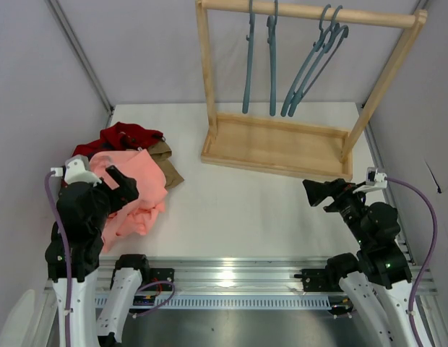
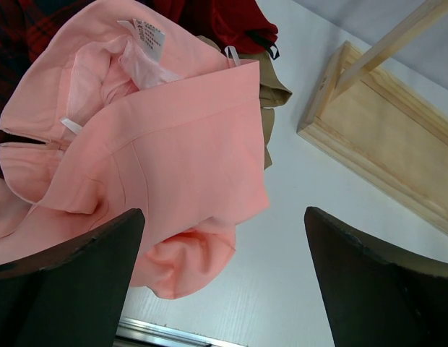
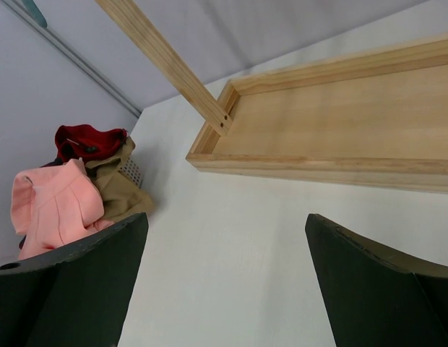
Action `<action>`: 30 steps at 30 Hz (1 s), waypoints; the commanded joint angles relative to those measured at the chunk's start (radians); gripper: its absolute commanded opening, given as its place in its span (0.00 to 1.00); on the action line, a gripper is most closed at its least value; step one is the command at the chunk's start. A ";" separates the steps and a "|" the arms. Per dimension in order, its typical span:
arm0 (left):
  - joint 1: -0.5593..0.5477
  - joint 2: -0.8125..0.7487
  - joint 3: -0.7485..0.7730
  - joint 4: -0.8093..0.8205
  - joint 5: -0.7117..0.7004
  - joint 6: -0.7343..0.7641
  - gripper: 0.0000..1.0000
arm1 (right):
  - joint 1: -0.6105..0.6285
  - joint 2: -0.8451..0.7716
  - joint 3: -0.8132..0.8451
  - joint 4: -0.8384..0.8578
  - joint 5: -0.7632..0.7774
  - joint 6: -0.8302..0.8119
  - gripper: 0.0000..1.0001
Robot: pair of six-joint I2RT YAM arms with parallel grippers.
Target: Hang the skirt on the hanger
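Note:
The salmon-pink skirt lies crumpled at the table's left; its white label faces up in the left wrist view. Several teal hangers hang by their hooks from the wooden rail at the back. My left gripper hovers over the skirt's near part, open and holding nothing; in its own view the left gripper frames the skirt's lower fold and bare table. My right gripper is open over the table in front of the rack; the right gripper holds nothing, and the skirt is far left.
A dark red garment and a tan-brown garment lie behind and beside the skirt. The wooden rack's base tray and uprights stand at the back centre. Grey walls close in on both sides.

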 commanded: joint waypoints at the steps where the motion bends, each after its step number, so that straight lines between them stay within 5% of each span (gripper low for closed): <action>1: 0.005 -0.028 0.000 0.034 0.024 0.015 0.99 | 0.005 0.017 0.039 0.013 -0.001 -0.035 0.99; 7: 0.003 -0.011 -0.048 0.129 0.064 0.043 0.99 | 0.005 0.039 0.036 0.034 0.037 -0.032 0.99; 22: 0.005 0.349 -0.072 0.411 0.007 0.041 0.99 | 0.005 0.004 0.016 -0.018 0.095 -0.015 0.99; 30: 0.006 0.530 -0.031 0.468 -0.218 0.105 0.99 | 0.005 0.048 0.054 -0.027 0.026 -0.072 0.99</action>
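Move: The pink skirt's middle lies about 9 cm ahead of the open left hand, 2 cm to its left and 19 cm below; its waistband corner is some 20 cm ahead, 2 cm right. From the left hand, the khaki cloth lies about 20 cm ahead, 10 cm right, and the red cloth 28 cm ahead, 3 cm left. From the right hand, the skirt's middle is roughly 60 cm left and 11 cm ahead. The open left hand reaches about 13 cm forward, sinking some 6 cm, towards the pink skirt's waistband corner. ##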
